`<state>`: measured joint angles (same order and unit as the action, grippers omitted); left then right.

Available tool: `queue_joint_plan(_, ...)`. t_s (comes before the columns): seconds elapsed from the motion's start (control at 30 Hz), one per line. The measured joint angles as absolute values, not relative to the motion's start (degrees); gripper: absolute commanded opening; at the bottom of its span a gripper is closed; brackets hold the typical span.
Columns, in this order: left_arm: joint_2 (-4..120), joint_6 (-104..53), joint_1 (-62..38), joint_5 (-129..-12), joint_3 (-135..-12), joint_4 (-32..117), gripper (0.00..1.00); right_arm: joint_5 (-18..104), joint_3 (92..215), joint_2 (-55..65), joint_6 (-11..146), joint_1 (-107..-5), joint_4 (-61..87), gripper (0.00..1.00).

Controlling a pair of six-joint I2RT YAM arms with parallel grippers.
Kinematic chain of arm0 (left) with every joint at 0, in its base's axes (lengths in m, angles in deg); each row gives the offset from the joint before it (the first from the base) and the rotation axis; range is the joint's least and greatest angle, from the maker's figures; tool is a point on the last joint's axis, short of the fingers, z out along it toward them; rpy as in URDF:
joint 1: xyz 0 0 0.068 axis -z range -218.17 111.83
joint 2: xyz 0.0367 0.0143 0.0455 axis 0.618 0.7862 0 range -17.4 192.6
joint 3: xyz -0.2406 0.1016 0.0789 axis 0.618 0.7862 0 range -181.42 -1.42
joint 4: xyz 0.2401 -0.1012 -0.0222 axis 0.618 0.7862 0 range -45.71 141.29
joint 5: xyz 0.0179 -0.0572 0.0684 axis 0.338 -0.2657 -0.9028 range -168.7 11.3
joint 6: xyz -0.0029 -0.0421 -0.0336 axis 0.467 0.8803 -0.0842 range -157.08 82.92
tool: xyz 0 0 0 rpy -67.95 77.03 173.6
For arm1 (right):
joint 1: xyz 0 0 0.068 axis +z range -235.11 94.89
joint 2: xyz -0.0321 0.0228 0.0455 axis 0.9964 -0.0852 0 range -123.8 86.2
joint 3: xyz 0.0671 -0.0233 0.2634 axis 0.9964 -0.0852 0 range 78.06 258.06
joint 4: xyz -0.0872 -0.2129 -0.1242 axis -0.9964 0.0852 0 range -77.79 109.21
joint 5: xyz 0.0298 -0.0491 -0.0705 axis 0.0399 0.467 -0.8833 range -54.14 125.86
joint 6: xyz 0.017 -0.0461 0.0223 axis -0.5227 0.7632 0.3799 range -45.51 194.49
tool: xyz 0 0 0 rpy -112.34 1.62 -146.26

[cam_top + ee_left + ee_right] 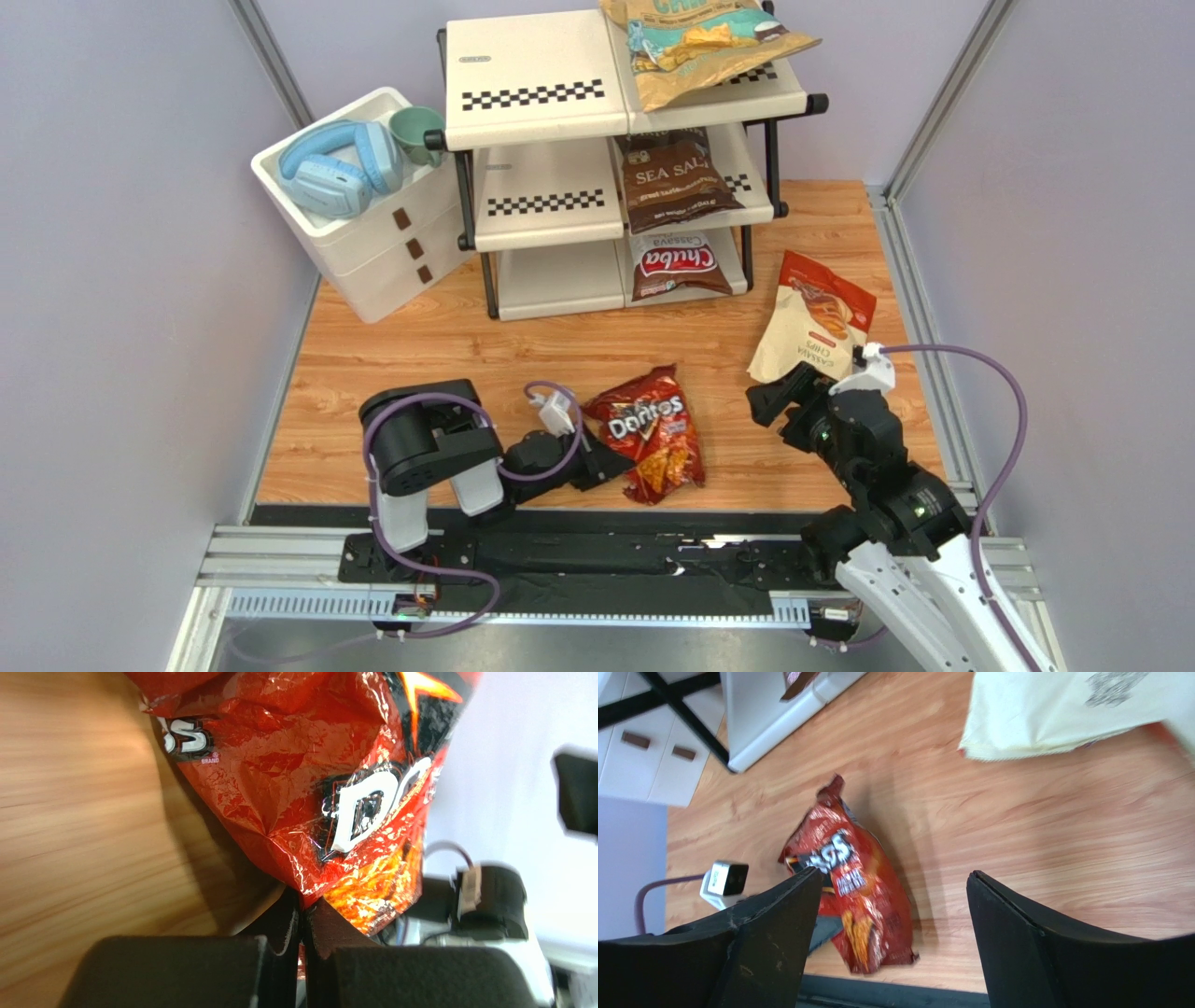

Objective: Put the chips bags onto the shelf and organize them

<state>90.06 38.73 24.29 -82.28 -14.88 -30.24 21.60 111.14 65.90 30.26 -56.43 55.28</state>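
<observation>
The red Doritos bag [652, 427] lies on the wooden table in front of the shelf [540, 98]. My left gripper [606, 466] is shut on the bag's near left edge; the left wrist view shows the foil [302, 777] pinched between the pads. The cream bag with red-orange top [814, 329] lies at the right. My right gripper [776, 402] is open and empty just in front of it. The tan-and-teal bag [694, 42] lies on the top tier, the dark brown Sea Salt bag [673, 175] on the middle tier, the Chuba bag [676, 263] on the bottom tier.
A white three-drawer box [368, 224] stands left of the shelf, with blue headphones [337, 165] and a green cup [418, 133] on top. Grey walls close in both sides. The shelf's left halves are bare.
</observation>
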Motion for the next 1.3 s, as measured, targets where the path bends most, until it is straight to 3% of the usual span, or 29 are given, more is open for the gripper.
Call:
queue_joint_plan(0.23, 86.9, 40.8, 23.3, -92.5, -8.1, -32.3, 0.00, 35.5, 104.2, 63.7, 27.5, -56.4, 48.3, 0.81)
queue_joint_plan(0.57, 86.5, 39.0, 23.2, -97.4, -14.0, -31.3, 0.00, 45.9, 92.7, 60.2, 22.3, -53.3, 34.8, 0.82)
queue_joint_plan(0.8, 86.5, 38.0, 22.9, -96.8, -17.2, -31.3, 0.00, 46.4, 88.0, 57.3, 19.2, -50.6, 24.0, 0.83)
queue_joint_plan(1.3, 89.1, 38.0, 22.9, -94.4, -16.9, -31.3, 0.00, 39.5, 86.9, 38.8, 15.1, -46.3, 9.2, 0.82)
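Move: The Doritos bag is already pinched at its edge by the left hand, its middle about 5 cm ahead of that hand, 3 cm right and level in height. From the right hand its middle lies some 16 cm left, level fore and aft, 14 cm below. The cream-and-red bag lies about 14 cm ahead of the right hand, 8 cm right, 15 cm below; the Chuba bag, on the lowest shelf, about 25 cm ahead, 12 cm left, 11 cm below. Open right hand sinks and sweeps left, each some 12 cm, towards the Doritos the still-pinching left swings forward. ##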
